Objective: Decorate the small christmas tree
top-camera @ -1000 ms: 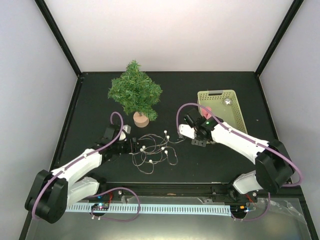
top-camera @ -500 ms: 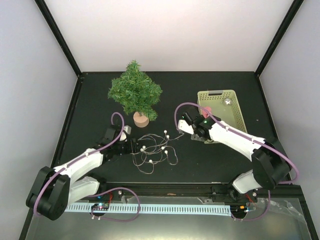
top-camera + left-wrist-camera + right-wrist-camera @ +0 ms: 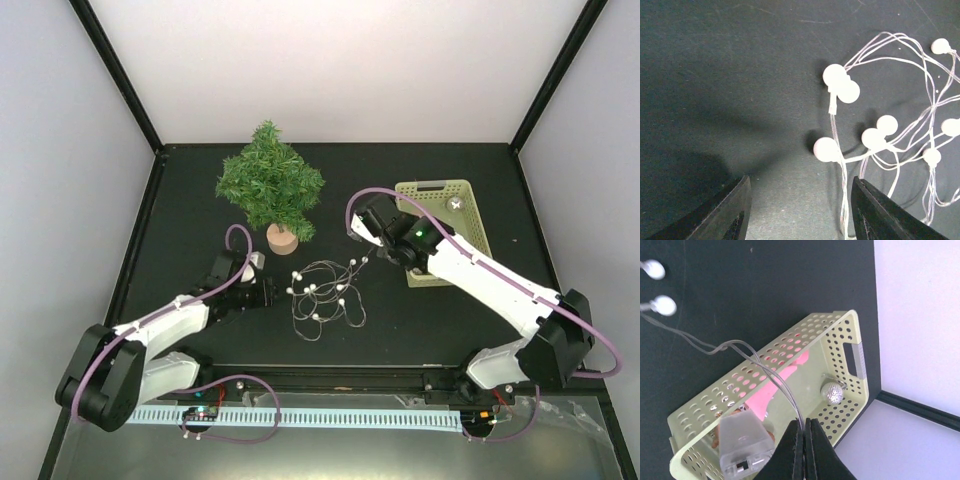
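The small christmas tree [image 3: 270, 188] stands on its wooden base at the back left of the black table. A string of white bulb lights [image 3: 325, 296] lies tangled in front of it. My right gripper [image 3: 365, 232] is shut on the string's thin wire [image 3: 775, 377], pinched between its fingertips [image 3: 804, 432] above the basket. A clear battery box [image 3: 742, 442] hangs beside the fingers. My left gripper [image 3: 800, 210] is open and low over the table at the string's left end. One strand of the light string [image 3: 842, 185] runs between its fingers, close to the right one.
A pale green perforated basket [image 3: 470, 230] sits at the right and holds a silver glitter ball [image 3: 832, 394] and something pink [image 3: 785, 377]. White walls close in the table at the back and sides.
My right gripper has shut on the wire and risen toward the back, and the light string has slid a little to the right. The left gripper's jaws have narrowed slightly.
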Motion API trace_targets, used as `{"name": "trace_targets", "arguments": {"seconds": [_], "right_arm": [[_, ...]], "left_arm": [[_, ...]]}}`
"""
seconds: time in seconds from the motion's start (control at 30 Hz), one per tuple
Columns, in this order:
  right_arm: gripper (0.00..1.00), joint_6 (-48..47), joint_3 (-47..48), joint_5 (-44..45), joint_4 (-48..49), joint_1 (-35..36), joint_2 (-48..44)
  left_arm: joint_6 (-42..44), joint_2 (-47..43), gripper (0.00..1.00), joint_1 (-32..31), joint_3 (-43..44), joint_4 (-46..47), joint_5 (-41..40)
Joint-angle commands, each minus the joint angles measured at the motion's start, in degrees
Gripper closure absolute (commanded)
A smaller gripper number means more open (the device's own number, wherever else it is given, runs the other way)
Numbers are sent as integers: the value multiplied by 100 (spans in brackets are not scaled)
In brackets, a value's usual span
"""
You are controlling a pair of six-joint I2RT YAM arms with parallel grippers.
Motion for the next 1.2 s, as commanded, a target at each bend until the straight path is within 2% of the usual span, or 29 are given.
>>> {"name": "trace_targets", "arguments": {"seconds": [0.0,0.27,0.53,0.63,0.77,0.87,0.93,1.03,1.17], "right_arm": [[99,244,338,-27,-178,175,-155],[99,463,309,-566,157,476,-174],[99,547,-1000,-716,1323,381,-193],[97,735,-1204,-703,1567,279,-111],[78,1036,-1069,-554,1354,255,-30],[69,1355,-870,-583,1031,257,-109],[64,1556,-797,-674,819,257,-236],[59,1903,-665,-846,549,278,-496],[54,2358,-656,-1389,519,287,-975]], "left_arm": [[69,111,44,-23,-56,414,410],[-22,414,46,-115,-93,787,797],[-134,746,47,-213,-67,1070,977],[-166,850,47,-230,-28,1181,1096],[-142,1194,48,-252,46,1193,1065],[-75,1313,51,-261,86,1189,937],[-4,1386,58,-261,129,1171,894],[146,1471,78,-263,220,1085,916],[277,1454,96,-263,330,918,868]]}}
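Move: The nearest bulb of the string lights lies about 5 cm right, 1 cm ahead and 3 cm below the left hand. Two bulbs together are 2 cm farther out than that bulb and level with it sideways. The tree's pot stands some 11 cm ahead and 2 cm right of this hand. The right hand, about 17 cm above the basket, already pinches the light wires; the basket's middle is roughly 6 cm ahead and 9 cm right of it, the string's middle 13 cm left and 7 cm back. Sliding low to its right by about 4 cm, the left hand reaches the nearest bulb, then sinks a little and closes its half-open fingers on the wire beside that bulb. The right hand swings left and slightly up, dips about 8 cm while drawing back, opens to let go of the wires, then rises some 4 cm, still opening. ##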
